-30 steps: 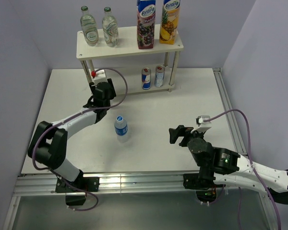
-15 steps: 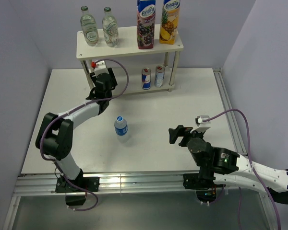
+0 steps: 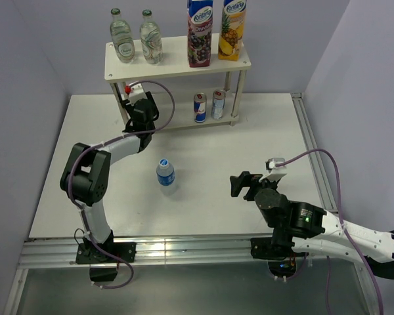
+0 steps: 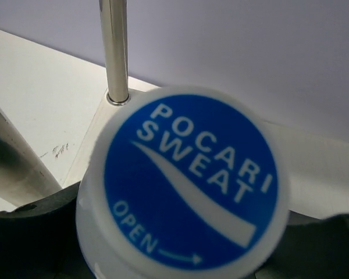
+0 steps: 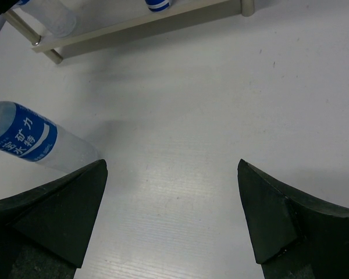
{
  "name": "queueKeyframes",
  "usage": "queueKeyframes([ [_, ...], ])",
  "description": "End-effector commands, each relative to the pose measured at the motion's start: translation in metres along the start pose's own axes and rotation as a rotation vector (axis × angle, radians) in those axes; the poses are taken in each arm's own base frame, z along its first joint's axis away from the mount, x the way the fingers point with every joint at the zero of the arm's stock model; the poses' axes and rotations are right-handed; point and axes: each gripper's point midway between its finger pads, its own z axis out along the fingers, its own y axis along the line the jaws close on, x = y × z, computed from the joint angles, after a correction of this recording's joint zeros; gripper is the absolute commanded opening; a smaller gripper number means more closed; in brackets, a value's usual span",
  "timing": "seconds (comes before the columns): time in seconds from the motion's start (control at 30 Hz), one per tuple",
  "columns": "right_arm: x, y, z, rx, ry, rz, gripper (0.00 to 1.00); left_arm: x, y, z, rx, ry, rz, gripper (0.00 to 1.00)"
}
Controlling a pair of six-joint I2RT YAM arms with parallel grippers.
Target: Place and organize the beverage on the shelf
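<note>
My left gripper (image 3: 140, 108) is shut on a Pocari Sweat bottle, whose blue-and-white cap (image 4: 183, 180) fills the left wrist view between the dark fingers (image 4: 29, 232). It is at the left end of the shelf's lower board (image 3: 177, 123), close to a metal post (image 4: 115, 52). In the right wrist view the clear body of the held bottle (image 5: 52, 17) stands over that board (image 5: 134, 29). A second water bottle (image 3: 165, 174) with a blue label stands on the table. My right gripper (image 3: 243, 184) hangs open over the table, right of that bottle (image 5: 23, 139).
The shelf's top board (image 3: 177, 60) carries two glass bottles (image 3: 122, 36) and two juice cartons (image 3: 200, 33). Two cans (image 3: 199, 107) stand on the lower board towards the right. White walls close in the table on the left, back and right.
My left gripper has moved the bottle slightly further back at the shelf's lower left corner. The right arm and the standing bottle have not moved.
</note>
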Motion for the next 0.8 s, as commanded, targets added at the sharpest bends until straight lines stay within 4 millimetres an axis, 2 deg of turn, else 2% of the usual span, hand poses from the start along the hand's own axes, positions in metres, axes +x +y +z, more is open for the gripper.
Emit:
queueKeyframes([
  [0.0,-0.004,0.004,0.001,-0.005,-0.019,0.009,1.0,-0.063,-0.014,0.006,0.001,-0.175,-0.153,0.0],
  [0.03,-0.004,0.005,0.001,-0.005,-0.019,0.01,1.0,-0.06,-0.012,0.009,-0.012,-0.169,-0.145,0.0],
  [0.07,-0.004,0.004,0.002,-0.003,-0.018,0.008,1.0,-0.064,-0.013,0.011,-0.023,-0.173,-0.152,0.02],
  [0.1,-0.004,0.005,0.002,-0.002,-0.018,0.008,1.0,-0.064,-0.012,0.012,-0.04,-0.165,-0.163,0.06],
  [0.13,-0.004,0.005,0.002,-0.004,-0.017,0.006,1.0,-0.053,-0.008,0.016,-0.066,-0.125,-0.133,0.15],
  [0.17,-0.003,0.004,0.002,-0.001,-0.016,0.006,1.0,-0.06,-0.013,0.018,-0.069,-0.12,-0.157,0.28],
  [0.2,-0.003,0.005,0.002,-0.002,-0.017,0.007,1.0,-0.059,-0.014,0.021,-0.063,-0.102,-0.147,0.34],
  [0.23,-0.003,0.005,0.002,-0.003,-0.016,0.004,1.0,-0.052,-0.007,0.025,-0.094,-0.077,-0.129,0.43],
  [0.27,-0.004,0.005,0.002,-0.004,-0.017,0.006,1.0,-0.055,-0.009,0.025,-0.09,-0.084,-0.139,0.63],
  [0.37,-0.003,0.005,0.002,-0.006,-0.015,0.005,1.0,-0.058,-0.007,0.023,-0.086,-0.094,-0.13,0.84],
  [0.43,-0.003,0.005,0.002,-0.004,-0.016,0.004,1.0,-0.061,-0.005,0.022,-0.095,-0.096,-0.134,0.95],
  [0.5,-0.003,0.005,0.002,-0.007,-0.016,0.006,1.0,-0.06,-0.003,0.02,-0.097,-0.091,-0.124,0.99],
  [0.6,-0.004,0.005,0.002,-0.007,-0.018,0.009,1.0,-0.064,-0.001,0.015,-0.095,-0.083,-0.124,0.99],
  [0.63,-0.003,0.005,0.002,-0.005,-0.018,0.008,1.0,-0.071,-0.001,0.011,-0.088,-0.09,-0.132,0.99],
  [0.77,-0.004,0.004,0.001,-0.007,-0.02,0.011,1.0,-0.071,0.002,-0.002,-0.071,-0.059,-0.124,0.99],
])
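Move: My left hand already has a drink bottle inside the left end of the lower shelf. Its spot on the board lies some 2 cm ahead, 1 cm left and about 11 cm below that hand. The front-left post is about 8 cm left and 3 cm back, the rear-left post 7 cm left and 14 cm ahead. The nearer can stands 22 cm right and 1 cm ahead. From my right hand the spot is about 35 cm ahead and 36 cm left. I ease my left hand about 2 cm forward and 1 cm left, deeper into the lower shelf between the posts, swinging the wrist roughly 5 degrees counter-clockwise and tipping it slightly down. Then I spread the fingers fully to let go of the bottle, staying nearly level, and start backing off by less than 1 cm. ##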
